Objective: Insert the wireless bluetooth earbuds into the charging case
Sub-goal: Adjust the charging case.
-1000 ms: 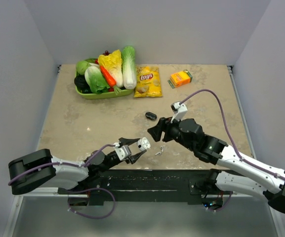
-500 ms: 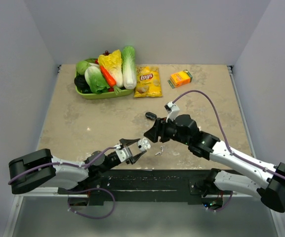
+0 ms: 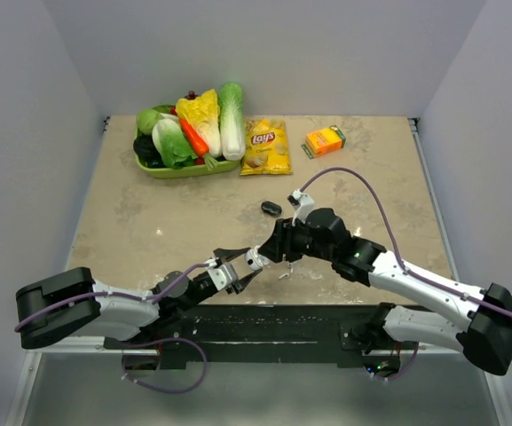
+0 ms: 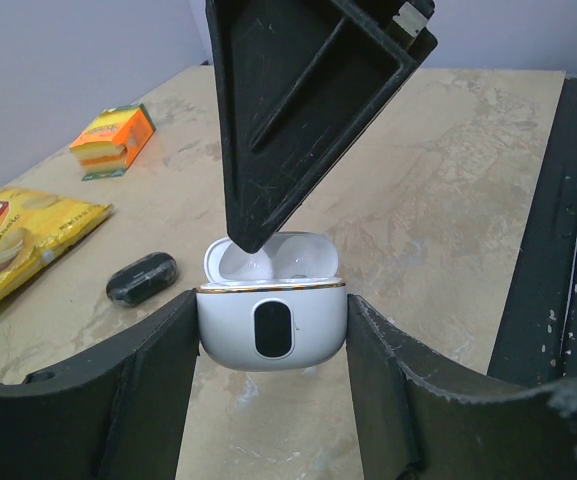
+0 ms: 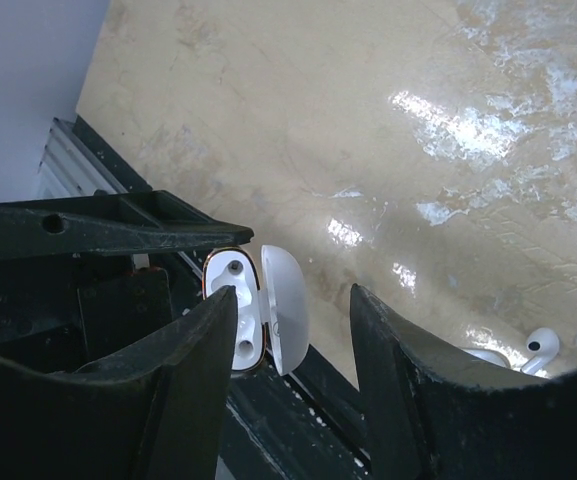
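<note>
My left gripper is shut on the white charging case and holds it well above the table with its lid open. My right gripper is open and right at the case. One of its fingers reaches the case mouth, and the raised lid sits between its fingers. Both sockets look empty. A white stemmed earbud lies on the table just right of the case. Whether a second one lies beside it I cannot tell.
A black oval pebble-like object lies beyond the case. At the back stand a green tray of vegetables, a yellow chip bag and an orange box. The black base rail runs along the near edge.
My right gripper has moved left and down to the case, and its jaws have narrowed. The left gripper and the case have stayed put.
</note>
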### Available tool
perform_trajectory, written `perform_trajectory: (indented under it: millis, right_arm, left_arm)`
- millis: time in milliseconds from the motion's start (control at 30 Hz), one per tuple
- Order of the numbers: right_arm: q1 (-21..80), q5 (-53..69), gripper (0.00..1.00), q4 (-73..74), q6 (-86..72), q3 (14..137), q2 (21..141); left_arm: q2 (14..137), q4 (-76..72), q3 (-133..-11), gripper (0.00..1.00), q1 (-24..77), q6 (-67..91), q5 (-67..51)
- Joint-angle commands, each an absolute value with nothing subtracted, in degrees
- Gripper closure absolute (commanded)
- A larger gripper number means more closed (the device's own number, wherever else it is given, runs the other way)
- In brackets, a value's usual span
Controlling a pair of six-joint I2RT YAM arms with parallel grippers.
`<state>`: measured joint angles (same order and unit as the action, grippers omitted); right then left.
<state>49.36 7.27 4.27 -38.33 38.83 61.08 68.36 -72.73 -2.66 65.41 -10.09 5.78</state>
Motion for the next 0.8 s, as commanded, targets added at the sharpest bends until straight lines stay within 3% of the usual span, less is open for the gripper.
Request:
perform_trajectory:
  millis: [0, 500, 767]
  right_arm:
    - [49.31, 9.05, 0.48, 0.62, -37.53, 38.15, 61.0]
    - [49.22, 10.02, 0.64, -1.14, -37.18, 37.88, 63.54]
    - [49.31, 7.74, 0.79, -0.18, -36.13, 37.71, 61.53]
  left_arm:
    - [68.47, -105.47, 0.53, 1.0, 65.83, -10.02, 5.01]
    - [69.52, -105.55, -0.97, 1.0, 65.92, -9.05, 3.87]
    - [69.87, -105.73, -0.7, 1.0, 65.92, -8.53, 4.31]
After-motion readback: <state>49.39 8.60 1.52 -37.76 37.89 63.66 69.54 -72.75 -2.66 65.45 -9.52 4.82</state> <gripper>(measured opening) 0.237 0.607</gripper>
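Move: The open lid of the white charging case lies just off the right hand's parted fingertips, about 1 cm left and 2 cm below the hand point, level with it fore and aft. The two loose white earbuds lie about 5 cm to the right, roughly level, and the black case some 16 cm ahead and 1 cm right, both about 13 cm below. From the left hand, which already grips the case body, the lid is about 1 cm ahead, 2 cm right and 2 cm up. The right hand eases about 1 cm down and slightly left, narrowing its fingers around the left-held case's lid. ##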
